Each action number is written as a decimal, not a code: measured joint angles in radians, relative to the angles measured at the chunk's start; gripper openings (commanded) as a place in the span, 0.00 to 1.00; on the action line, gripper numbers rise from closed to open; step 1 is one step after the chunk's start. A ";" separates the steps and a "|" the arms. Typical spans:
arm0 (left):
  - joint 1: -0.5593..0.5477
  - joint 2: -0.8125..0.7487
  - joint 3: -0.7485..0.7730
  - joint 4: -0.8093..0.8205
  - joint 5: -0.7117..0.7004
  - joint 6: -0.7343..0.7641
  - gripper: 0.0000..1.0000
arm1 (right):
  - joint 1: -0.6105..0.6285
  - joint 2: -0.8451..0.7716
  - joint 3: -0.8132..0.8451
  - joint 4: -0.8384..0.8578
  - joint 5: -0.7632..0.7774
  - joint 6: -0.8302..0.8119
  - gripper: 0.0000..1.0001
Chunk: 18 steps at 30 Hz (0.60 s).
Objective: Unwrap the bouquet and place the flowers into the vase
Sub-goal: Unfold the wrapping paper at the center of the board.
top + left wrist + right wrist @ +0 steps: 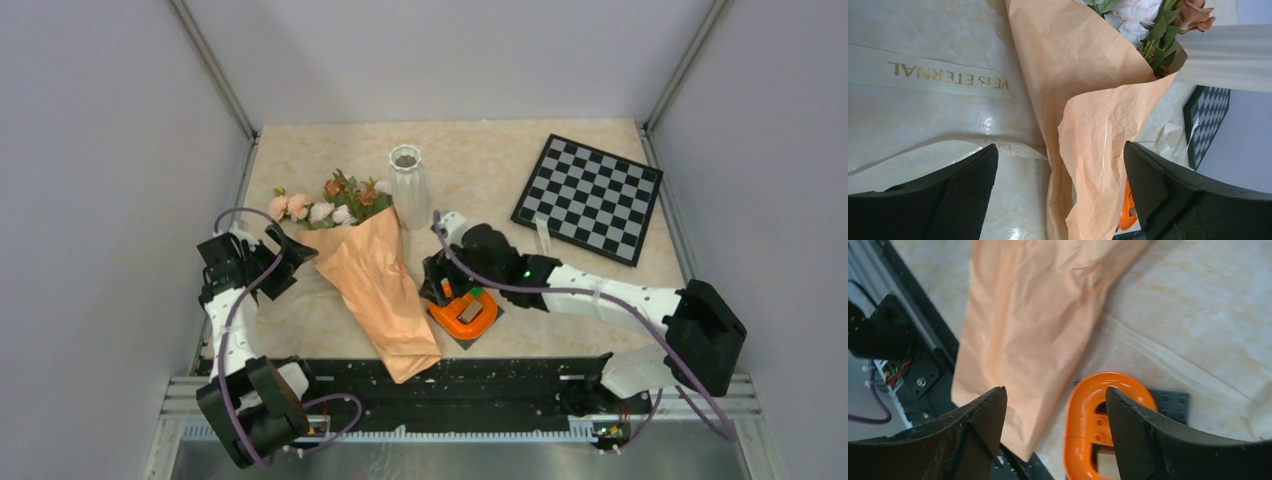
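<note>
The bouquet lies across the table's middle, its peach kraft paper loosely folded with one flap standing up. The flowers, peach, pink and rust roses with green leaves, stick out of the far end. The white ribbed vase stands upright just right of the blooms. My left gripper is open beside the paper's left edge, and the raised flap sits between its fingers untouched. My right gripper hovers open at the paper's right edge, holding nothing.
A cream ribbon with gold lettering lies loose on the table left of the paper. An orange plastic ring on a dark plate sits under my right gripper. A checkerboard lies back right. Walls enclose the table.
</note>
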<state>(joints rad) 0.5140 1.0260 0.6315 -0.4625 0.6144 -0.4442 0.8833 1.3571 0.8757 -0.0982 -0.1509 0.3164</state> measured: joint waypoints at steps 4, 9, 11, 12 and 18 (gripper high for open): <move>0.000 0.009 -0.001 0.018 0.023 -0.021 0.99 | 0.190 0.048 0.043 0.004 0.118 -0.002 0.73; 0.000 0.036 -0.003 0.026 0.033 -0.046 0.99 | 0.349 0.228 0.192 -0.022 0.294 -0.019 0.72; 0.001 0.035 -0.004 0.026 0.032 -0.051 0.99 | 0.401 0.290 0.249 -0.059 0.366 -0.029 0.72; 0.001 0.033 -0.004 0.027 0.032 -0.052 0.99 | 0.433 0.328 0.290 -0.082 0.411 -0.035 0.72; 0.002 0.028 -0.004 0.026 0.024 -0.052 0.99 | 0.570 0.478 0.431 -0.172 0.596 -0.061 0.72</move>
<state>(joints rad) 0.5156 1.0538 0.6273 -0.4362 0.6380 -0.4961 1.4528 1.8347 1.3071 -0.2699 0.4450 0.2554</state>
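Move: The wrapping paper's near end lies about 14 cm back from the right hand, some 6 cm to its left and 12 cm below; the whole paper's middle is about 12 cm left and 2 cm ahead, as low. The orange tray sits 7 cm to the right and 3 cm back, and the vase stands 18 cm ahead, 4 cm left. From the left hand, the near end is about 17 cm back and 18 cm right, 10 cm below. Leftward and back, the right hand swings about 16 cm from beside the orange tray across the near half of the wrapping paper to above its left edge, level at first, then also sinking some 4 cm. The wrist rolls and tilts nearly 30 degrees, so the fingers point more steeply down; they stay open, with no touch on the paper to be seen. ##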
